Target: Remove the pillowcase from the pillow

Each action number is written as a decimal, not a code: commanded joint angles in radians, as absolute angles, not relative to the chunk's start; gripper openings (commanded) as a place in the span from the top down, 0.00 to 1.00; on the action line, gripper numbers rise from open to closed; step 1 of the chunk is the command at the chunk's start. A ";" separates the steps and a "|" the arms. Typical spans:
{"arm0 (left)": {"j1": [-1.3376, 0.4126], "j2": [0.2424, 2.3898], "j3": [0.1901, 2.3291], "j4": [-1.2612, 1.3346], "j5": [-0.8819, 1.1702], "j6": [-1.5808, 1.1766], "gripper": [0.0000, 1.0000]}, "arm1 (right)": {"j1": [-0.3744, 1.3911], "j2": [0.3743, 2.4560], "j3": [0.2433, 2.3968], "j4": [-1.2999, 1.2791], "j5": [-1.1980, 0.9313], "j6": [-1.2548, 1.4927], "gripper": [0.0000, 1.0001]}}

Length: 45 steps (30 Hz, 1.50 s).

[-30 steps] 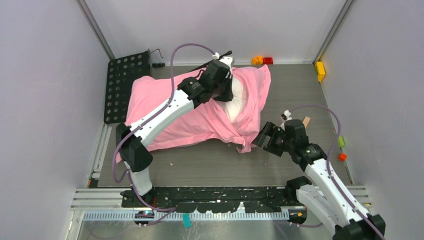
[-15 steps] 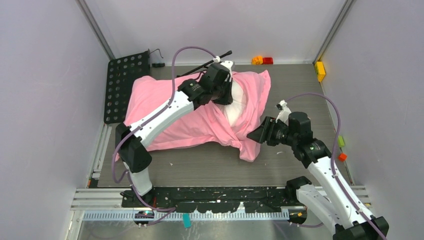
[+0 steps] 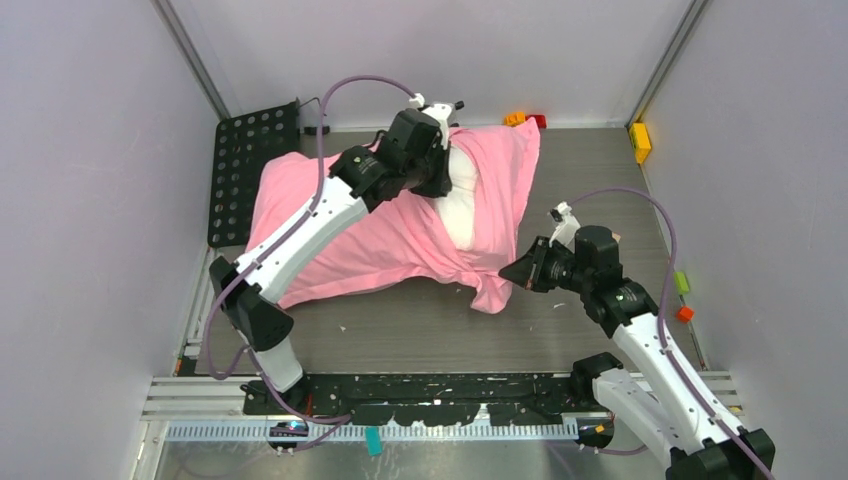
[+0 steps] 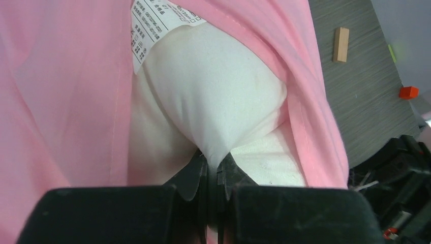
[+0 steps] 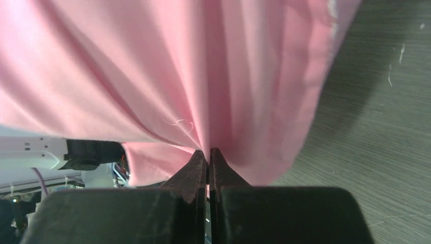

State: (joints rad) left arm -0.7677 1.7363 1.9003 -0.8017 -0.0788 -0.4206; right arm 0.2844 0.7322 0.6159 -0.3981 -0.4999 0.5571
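Note:
The pink pillowcase (image 3: 340, 235) lies across the table, open at its right end, where the white pillow (image 3: 462, 205) bulges out. My left gripper (image 3: 440, 185) sits over that opening; in the left wrist view it (image 4: 213, 161) is shut on a pinch of the pillow (image 4: 213, 96), beside the pillowcase (image 4: 61, 91) and its white tag (image 4: 145, 23). My right gripper (image 3: 512, 270) is at the pillowcase's lower right flap. Seen from the right wrist, this gripper (image 5: 208, 152) is shut on a fold of the pillowcase (image 5: 167, 66).
A black perforated plate (image 3: 245, 165) lies at the back left. Small blocks sit by the back wall: orange and red (image 3: 525, 120), yellow (image 3: 640, 140). Green (image 3: 683, 283) and orange (image 3: 685, 314) blocks lie at the right edge. A wooden block (image 4: 341, 44) rests on the table.
My right gripper moved left to the pillowcase's lower flap and shut on it. My left arm shifted back and left, lifting the pillow's end.

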 commanded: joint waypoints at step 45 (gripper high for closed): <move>-0.537 1.235 1.220 -0.577 0.252 -0.484 1.00 | 0.317 0.791 0.810 -0.382 -0.245 0.453 0.34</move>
State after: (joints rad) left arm -0.5571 1.2304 1.2709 -0.6399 0.2958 -0.4782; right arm 0.2729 0.8173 0.6956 -0.3672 -0.1585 0.5480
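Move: The left hand, pinching the white pillow, has the exposed part about 8 cm beneath, 4 cm right and 2 cm back; the pillowcase's body, where it pulls, lies about 23 cm left, 7 cm back and 17 cm below. The right hand pinches the pillowcase's opening edge; the case's far corner is roughly 31 cm ahead, 9 cm right and 9 cm down. From the right hand, exposed pillow lies 15 cm ahead, 8 cm left, and the loose near corner 5 cm back, 3 cm left, 7 cm below. Still pinching the opening edge, the right hand drags it forward about 10 cm, rightward and down, turning clockwise nearly 40 degrees, then opens, lets go and comes back, rising. The left hand keeps its pinch on the pillow and hauls it left and back about 9 cm each way, rising first, then sinking as the wrist tilts. ##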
